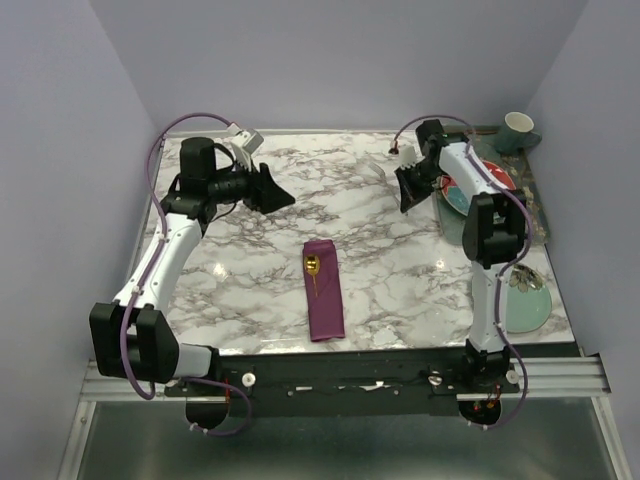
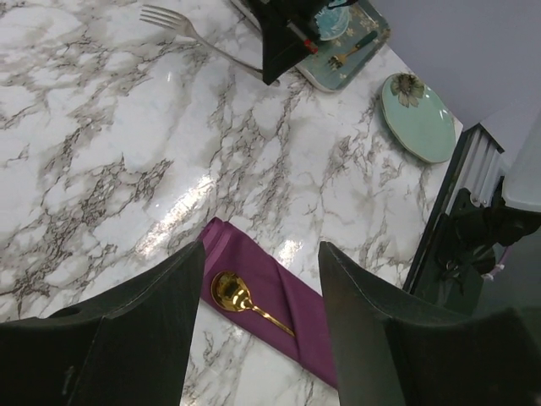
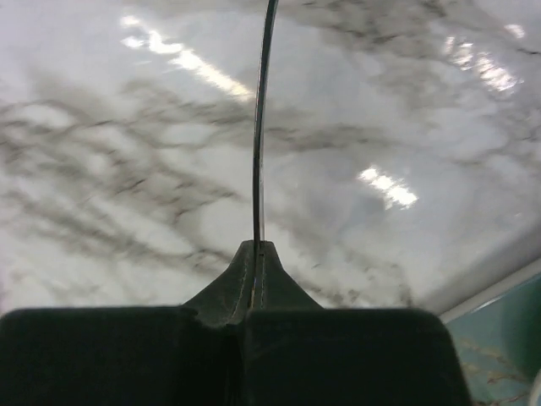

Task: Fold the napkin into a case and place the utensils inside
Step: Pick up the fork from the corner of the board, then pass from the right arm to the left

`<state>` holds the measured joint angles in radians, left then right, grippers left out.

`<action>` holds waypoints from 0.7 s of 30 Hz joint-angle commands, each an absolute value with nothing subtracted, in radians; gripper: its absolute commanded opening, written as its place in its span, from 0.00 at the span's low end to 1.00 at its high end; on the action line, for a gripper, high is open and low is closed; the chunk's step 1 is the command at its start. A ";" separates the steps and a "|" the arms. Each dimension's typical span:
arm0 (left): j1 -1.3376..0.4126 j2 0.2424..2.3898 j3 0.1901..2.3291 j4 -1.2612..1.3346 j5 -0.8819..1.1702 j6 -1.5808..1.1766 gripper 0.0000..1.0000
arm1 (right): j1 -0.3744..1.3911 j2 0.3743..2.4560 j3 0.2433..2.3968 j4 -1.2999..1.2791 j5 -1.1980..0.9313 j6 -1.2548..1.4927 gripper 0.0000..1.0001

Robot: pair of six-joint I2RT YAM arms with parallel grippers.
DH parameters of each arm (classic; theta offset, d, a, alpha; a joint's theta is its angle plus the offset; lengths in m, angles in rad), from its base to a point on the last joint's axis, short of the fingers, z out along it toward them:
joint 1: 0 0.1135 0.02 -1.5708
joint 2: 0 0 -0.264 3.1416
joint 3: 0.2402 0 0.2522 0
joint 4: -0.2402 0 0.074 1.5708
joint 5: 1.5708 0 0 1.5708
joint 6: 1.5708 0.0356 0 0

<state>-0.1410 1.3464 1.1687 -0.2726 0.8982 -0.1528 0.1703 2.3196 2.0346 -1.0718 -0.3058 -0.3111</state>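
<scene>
The plum-purple napkin point(image 1: 324, 290) lies at the table's middle, folded into a narrow case point(image 2: 292, 296). The gold spoon point(image 1: 312, 266) rests on its far end, bowl out, handle tucked under a fold point(image 2: 232, 292). My left gripper point(image 1: 280, 192) hangs open above the back left of the table, well apart from the case, nothing between its fingers point(image 2: 262, 254). My right gripper point(image 1: 408, 195) is at the back right, low on the marble, shut on the handle of the silver fork point(image 3: 260, 127). The fork's tines point(image 2: 169, 19) point away from it, towards the left.
A round pale green plate point(image 1: 527, 300) sits at the right edge. Behind it stands a teal tray point(image 1: 535, 200) holding a small plate, a green cup point(image 1: 518, 130) and a gold utensil with a dark green handle point(image 2: 351, 52).
</scene>
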 commanded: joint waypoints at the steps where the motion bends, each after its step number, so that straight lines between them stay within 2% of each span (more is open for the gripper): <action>1: -0.091 1.318 1.178 -0.164 0.992 -0.250 0.69 | 0.178 1.995 1.951 -1.023 -0.779 -0.385 0.00; 3: -0.081 1.309 1.175 -0.076 1.021 -0.303 0.70 | 0.178 1.883 1.921 -1.016 -0.936 -0.376 0.00; 9: -0.083 1.278 1.137 0.216 1.106 -0.452 0.69 | 0.221 1.663 1.732 -0.967 -1.164 -0.302 0.00; 15: -0.113 1.266 1.127 0.437 1.149 -0.626 0.67 | 0.311 1.461 1.452 -0.682 -1.177 -0.103 0.01; 21: -0.179 1.266 1.127 0.445 1.086 -0.641 0.64 | 0.385 1.373 1.341 -0.585 -1.140 -0.034 0.01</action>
<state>-0.1322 1.2865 1.1328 0.3740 1.1030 -0.5911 0.3496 1.4540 1.3991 -0.7452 -1.1168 -0.1230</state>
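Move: The folded napkin, where the fork held in the right hand is to go, has its middle about 26 cm left and 23 cm back of that hand, 3 cm lower; the gold spoon on it is some 28 cm left, 19 cm back. The board's middle is about 27 cm right and 9 cm forward. From the empty left hand, the fork lies about 30 cm right, 18 cm ahead and 21 cm below, the napkin 9 cm right, 12 cm back and 25 cm below. The fork, already pinched by its handle, is swept up by the right hand some 27 cm and back about 20 cm, with 13 cm of leftward travel towards the napkin's side, then eases down a few centimetres; the wrist swings from pointing down to pointing mostly left, grip kept. The left hand rises about 11 cm, open, its fingers tipping up to about level. ##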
